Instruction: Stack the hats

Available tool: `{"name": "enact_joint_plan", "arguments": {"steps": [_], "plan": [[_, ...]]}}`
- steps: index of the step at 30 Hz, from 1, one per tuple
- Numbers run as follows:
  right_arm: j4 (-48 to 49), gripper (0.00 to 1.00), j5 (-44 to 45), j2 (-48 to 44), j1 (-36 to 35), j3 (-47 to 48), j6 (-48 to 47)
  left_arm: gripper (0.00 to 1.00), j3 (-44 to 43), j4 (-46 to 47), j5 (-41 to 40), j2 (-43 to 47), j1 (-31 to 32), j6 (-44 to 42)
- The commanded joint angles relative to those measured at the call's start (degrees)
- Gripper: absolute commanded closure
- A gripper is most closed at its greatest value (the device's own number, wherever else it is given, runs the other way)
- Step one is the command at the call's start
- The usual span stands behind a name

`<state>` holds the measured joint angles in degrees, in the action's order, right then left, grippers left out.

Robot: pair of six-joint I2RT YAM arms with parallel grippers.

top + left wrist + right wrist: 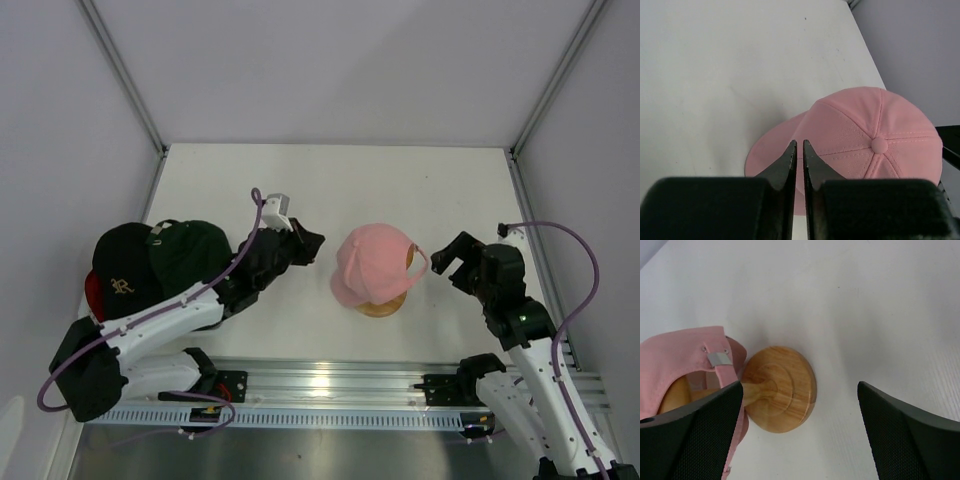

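Observation:
A pink hat (368,262) sits on a round wooden stand (383,305) in the middle of the table. My left gripper (312,245) hovers just left of its brim, jaws shut with only a thin slit and nothing between them; in the left wrist view the gripper (798,142) points at the pink hat (860,135). My right gripper (445,262) stands open to the right of the hat. In the right wrist view the gripper (800,390) frames the stand's base (782,390), with the hat's back strap (717,359) at the left finger. A black hat with a gold emblem (120,268), a dark green hat (192,250) and a red hat (93,293) lie piled at the left.
The pile of hats lies close to the left wall (60,150), beside the left arm's base. White table surface (340,185) stretches behind the stand to the back wall. A metal rail (330,385) runs along the near edge.

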<state>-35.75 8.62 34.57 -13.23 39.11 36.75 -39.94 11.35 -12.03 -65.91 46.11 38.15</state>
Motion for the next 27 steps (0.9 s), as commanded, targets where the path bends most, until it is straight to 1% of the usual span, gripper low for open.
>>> {"name": "enact_joint_plan", "arguments": {"steps": [1,2,3,4,5,7,8,10,13,16,17,19,20,23,27], "plan": [[2.35,0.01,-6.41,1.03,0.05,4.3,-4.05,0.89,-1.89,-3.17,-3.96,3.59,0.3,-3.34],[2.52,0.01,-7.64,1.2,0.05,4.48,-3.97,0.89,-1.98,-3.96,-5.7,3.94,0.21,-3.52],[2.79,0.0,-10.96,1.38,0.05,4.22,-4.06,0.87,-2.15,-5.8,-6.77,4.56,0.21,-3.7],[3.14,0.01,-12.3,1.47,0.05,4.04,-3.97,0.85,-2.5,-6.77,-7.82,5.08,0.21,-3.87],[3.14,0.01,-14.05,1.82,-0.04,3.78,-3.97,0.79,-2.68,-7.39,-9.14,5.61,0.21,-4.22],[3.4,0.02,-15.47,2.17,0.05,2.81,-4.23,0.71,-2.77,-9.06,-9.85,7.72,0.21,-5.72],[3.23,0.02,-16.17,2.52,-0.04,2.55,-4.41,0.65,-2.86,-9.85,-10.81,8.42,0.21,-5.98],[3.14,0.02,-16.27,2.87,0.05,1.85,-4.76,0.62,-3.38,-12.83,-11.34,10.7,0.21,-7.03],[4.45,0.06,-15.74,3.58,0.05,-0.43,-5.02,0.57,-4.18,-16.78,-13.54,14.21,0.21,-7.83],[5.6,0.19,-16.44,5.42,-0.04,-3.33,-5.02,0.51,-4.71,-19.35,-16.44,17.73,0.21,-9.05],[5.6,0.3,-16.36,5.95,0.05,-3.78,-4.94,0.46,-4.79,-20.57,-17.05,20.18,0.21,-9.41],[5.08,0.39,-15.66,6.91,0.05,-4.83,-4.67,0.42,-4.88,-21.81,-18.98,22.66,0.12,-10.9],[4.9,0.42,-14.87,6.92,-0.04,-5.27,-4.5,0.39,-5.05,-22.94,-19.6,24.84,0.21,-11.43],[5.51,0.43,-14.16,5.78,0.05,-7.46,-4.24,0.34,-5.06,-24.62,-21.63,27.75,0.12,-12.49],[9.1,0.42,-13.98,3.58,0.05,-11.76,-1.87,0.32,-4.88,-25.68,-21.81,28.73,0.12,-12.66]]}}
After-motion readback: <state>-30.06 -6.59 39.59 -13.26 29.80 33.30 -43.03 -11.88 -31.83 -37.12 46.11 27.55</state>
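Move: The pink hat, already on the wooden stand, has its middle about 15 cm left of the right hand, some 3 cm farther out and slightly lower; its back strap is close to that hand's left finger. The stand's base lies roughly 13 cm left, 1 cm ahead and 17 cm below. From the left hand, the green hat is about 30 cm left, level fore and aft, and 12 cm lower; the pink hat is some 13 cm right, 2 cm back. At the pink hat's strap side the wide-open right gripper first swings left about 4 cm, turning some 15 degrees counter-clockwise, then sinks roughly 7 cm, tipping down and half closing, with the strap beside the inner edge of its left finger. Meanwhile the left hand leaves the pink hat, going left about 13 cm towards the green hat while rising and opening its nearly shut fingers. ##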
